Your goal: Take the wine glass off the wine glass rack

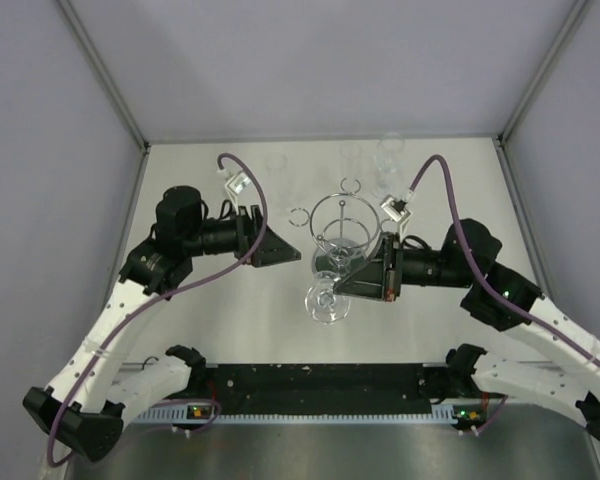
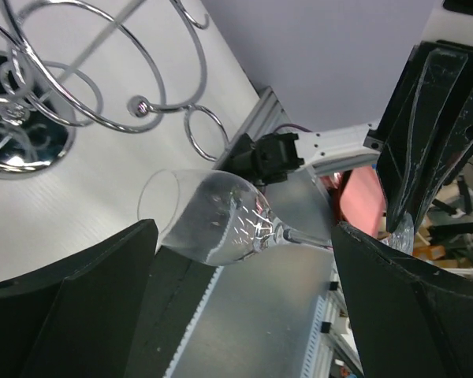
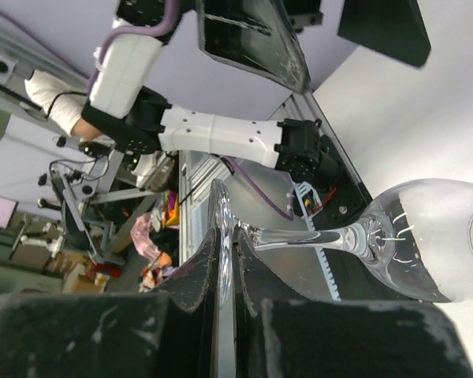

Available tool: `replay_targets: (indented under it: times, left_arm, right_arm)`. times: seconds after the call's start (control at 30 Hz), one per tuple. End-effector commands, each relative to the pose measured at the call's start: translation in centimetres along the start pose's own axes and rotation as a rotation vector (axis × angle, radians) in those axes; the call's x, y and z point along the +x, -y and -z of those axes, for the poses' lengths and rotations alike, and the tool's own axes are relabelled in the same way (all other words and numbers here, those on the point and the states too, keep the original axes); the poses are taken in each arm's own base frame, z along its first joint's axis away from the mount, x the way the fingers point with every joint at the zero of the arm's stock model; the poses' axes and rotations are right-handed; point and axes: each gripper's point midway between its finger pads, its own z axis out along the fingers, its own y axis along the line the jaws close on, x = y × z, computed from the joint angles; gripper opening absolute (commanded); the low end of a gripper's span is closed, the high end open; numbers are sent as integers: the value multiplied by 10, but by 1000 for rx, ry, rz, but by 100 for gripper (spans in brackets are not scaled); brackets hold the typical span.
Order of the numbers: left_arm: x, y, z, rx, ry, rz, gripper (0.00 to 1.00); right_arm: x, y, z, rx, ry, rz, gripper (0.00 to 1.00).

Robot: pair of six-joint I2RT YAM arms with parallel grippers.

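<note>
The wine glass (image 1: 327, 302) hangs upside down above the table, just in front of the wine glass rack (image 1: 344, 232), clear of its hoop and loops. My right gripper (image 1: 340, 286) is shut on the rim of the glass's foot. In the right wrist view the gripper (image 3: 235, 236) pinches the foot edge-on, and stem and bowl (image 3: 433, 236) reach to the right. My left gripper (image 1: 280, 250) stands open left of the rack, holding nothing. In the left wrist view the gripper (image 2: 244, 315) has the bowl (image 2: 213, 220) beyond its fingers and the rack's chrome base (image 2: 31, 146) at upper left.
Several clear glasses (image 1: 388, 155) stand faintly along the back of the table near the rear wall. A black strip (image 1: 320, 385) runs along the near edge between the arm bases. Grey side walls close in the table left and right.
</note>
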Motion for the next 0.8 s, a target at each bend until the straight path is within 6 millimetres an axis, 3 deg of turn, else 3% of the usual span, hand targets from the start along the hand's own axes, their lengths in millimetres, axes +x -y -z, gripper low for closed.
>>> replay_targets:
  times: [0.0,0.13,0.4,0.77]
  left_arm:
    - [11,36,14,139,-12,92,98]
    - [14,57,25,209,8,187,98]
    - [17,77,33,309,-34,344,98]
    - [17,96,47,346,-20,350,98]
  right_arm:
    - [-27,-56,8,-136,65,185,0]
    - [-32,-63,5,-152,68,270,0]
    - [-43,-71,-2,-186,76,406,0]
    - [-67,-92,-9,-199,108,546,0]
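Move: The wine glass hangs foot up and bowl down from the right fingers, which already pinch its foot; its middle is about 7 cm below that hand, 2 cm to its left and 1 cm back. The open left gripper it is brought to lies roughly 10 cm ahead, 8 cm left and 3 cm lower. From the left hand the glass is some 9 cm back, 7 cm right and 3 cm lower. The rack's middle stands about 18 cm ahead of the right hand, 2 cm to its right and 20 cm down. The wine glass, its foot still pinched in the shut right fingers, is carried up about 5 cm and a little left while that hand rolls some 20 degrees, swinging the bowl forward. The left hand, still wide open, draws back about 7 cm and rises towards the glass, rolling its forward side down as its fingertips, pointing right, tilt up. ##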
